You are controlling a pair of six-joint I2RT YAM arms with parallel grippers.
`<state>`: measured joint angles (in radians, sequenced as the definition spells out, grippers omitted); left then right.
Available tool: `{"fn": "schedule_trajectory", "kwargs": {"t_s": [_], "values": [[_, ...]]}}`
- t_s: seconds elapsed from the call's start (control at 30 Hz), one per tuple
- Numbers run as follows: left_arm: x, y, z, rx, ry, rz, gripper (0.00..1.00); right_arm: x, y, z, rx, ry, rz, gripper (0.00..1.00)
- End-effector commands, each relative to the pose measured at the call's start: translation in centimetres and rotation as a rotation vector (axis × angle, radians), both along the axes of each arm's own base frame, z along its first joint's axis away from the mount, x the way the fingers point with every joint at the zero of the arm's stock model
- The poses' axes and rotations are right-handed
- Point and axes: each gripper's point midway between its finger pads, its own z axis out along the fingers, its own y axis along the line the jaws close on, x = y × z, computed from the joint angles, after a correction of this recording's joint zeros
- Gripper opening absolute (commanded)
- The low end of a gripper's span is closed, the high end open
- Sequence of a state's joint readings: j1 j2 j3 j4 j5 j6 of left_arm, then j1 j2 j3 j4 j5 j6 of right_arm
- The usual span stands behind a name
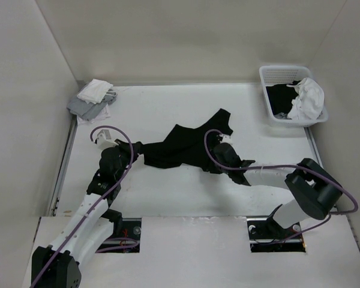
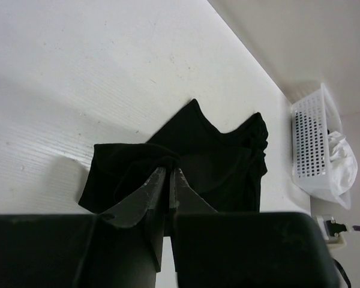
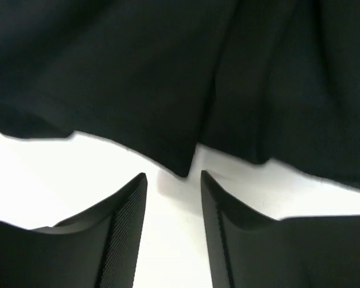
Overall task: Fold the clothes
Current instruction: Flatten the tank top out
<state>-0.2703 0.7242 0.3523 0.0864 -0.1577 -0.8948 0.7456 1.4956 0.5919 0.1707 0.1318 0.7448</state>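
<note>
The clothes (image 1: 180,147), a crumpled black garment, lie spread across the middle of the table. My left gripper (image 1: 137,150) is shut on the garment's left edge, and the left wrist view shows its tips (image 2: 168,172) pinching a bunched fold of the clothes (image 2: 228,162). At the garment's right side, my right gripper (image 1: 219,144) is open. In the right wrist view its jaws (image 3: 173,176) stand apart over bare table, with a hem corner of the clothes (image 3: 168,72) just ahead of them and nothing between the fingers.
A white plastic basket (image 1: 282,68) with black and white cloths stands at the back right, also visible in the left wrist view (image 2: 309,144). A pile of white and grey cloths (image 1: 95,99) sits in the back left corner. Walls enclose the table.
</note>
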Motion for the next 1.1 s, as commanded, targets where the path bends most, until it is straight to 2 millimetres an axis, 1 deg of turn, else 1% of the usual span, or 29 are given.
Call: {"fn": "schedule_trajectory", "kwargs": {"t_s": [0.0, 0.07, 0.1, 0.23, 0.27, 0.3, 0.37, 0.47, 0.57, 0.67, 0.8, 0.9, 0.97, 1.03, 1.07], "values": [[0.0, -0.1, 1.3, -0.002, -0.062, -0.007, 0.02, 2.5, 1.5, 1.5, 0.115, -0.075, -0.078, 0.47], [-0.2, 0.1, 1.3, -0.002, -0.062, -0.004, 0.02, 2.8, 1.3, 0.8, 0.113, -0.065, -0.104, 0.47], [-0.3, 0.2, 1.2, 0.000, -0.060, -0.001, 0.02, 2.9, 1.3, 0.5, 0.112, -0.056, -0.112, 0.46], [-0.5, 0.4, 0.8, 0.003, -0.052, 0.002, 0.02, 3.1, 1.3, -0.7, 0.094, -0.032, -0.141, 0.33], [-0.5, 0.3, 0.7, 0.004, -0.049, 0.000, 0.02, 3.2, 1.1, -0.8, 0.091, -0.036, -0.154, 0.27], [-0.5, 0.3, 0.6, 0.004, -0.046, -0.002, 0.02, 3.3, 0.9, -0.6, 0.092, -0.044, -0.167, 0.21], [-0.5, 0.3, 0.5, 0.005, -0.043, -0.002, 0.02, 3.5, 0.2, 0.1, 0.091, -0.073, -0.195, 0.13], [-0.5, 0.4, 0.2, 0.014, -0.034, 0.000, 0.02, 2.9, -0.7, 1.8, 0.109, -0.108, -0.208, 0.09], [-0.5, 0.5, 0.1, 0.022, -0.030, 0.003, 0.02, 1.3, -1.4, 4.5, 0.161, -0.140, -0.187, 0.08], [-0.5, 0.4, 0.7, 0.020, -0.042, 0.001, 0.02, -0.7, -2.6, 8.8, 0.208, -0.200, -0.168, 0.06], [-0.7, 0.0, 1.8, 0.011, -0.060, -0.008, 0.02, -2.9, -5.7, 14.5, 0.247, -0.299, -0.188, 0.06], [-1.0, -0.5, 2.3, 0.005, -0.068, -0.019, 0.02, -4.3, -7.5, 17.0, 0.268, -0.327, -0.194, 0.06], [-1.2, -0.8, 3.2, -0.003, -0.081, -0.026, 0.02, -4.9, -8.2, 18.3, 0.282, -0.343, -0.198, 0.06], [-1.4, -1.0, 4.8, -0.012, -0.113, -0.028, 0.02, -5.4, -8.6, 20.2, 0.301, -0.374, -0.197, 0.05], [-1.5, -1.1, 6.1, -0.022, -0.141, -0.033, 0.02, -5.6, -8.8, 21.4, 0.302, -0.400, -0.191, 0.05]]}}
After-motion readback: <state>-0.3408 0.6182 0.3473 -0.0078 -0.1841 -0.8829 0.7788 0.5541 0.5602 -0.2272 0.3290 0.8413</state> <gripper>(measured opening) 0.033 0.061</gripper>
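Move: The near edge of the black tank top lies just beyond the right fingertips, about 3 cm ahead, 1 cm left and 1 cm below. From the right hand, the top's shoulder end is some 17 cm ahead, 6 cm right and 1 cm below, and its far corner some 15 cm ahead, 13 cm left and just as low. From the left hand, which already holds the top's left end, that near edge is level ahead, roughly 28 cm right and 14 cm down. The right hand, half open and pointing down and inward, eases forward about 3 cm low over the table until its fingers are around the near edge of the tank top, and closes to pinch it. It then lifts the cloth quickly by some 20 cm while drawing it right and back, away from the left hand, the wrist tipping up and rolling by about 30 degrees in all, while the left hand keeps its pinch on the other end and shifts only a couple of centimetres, mostly back. ##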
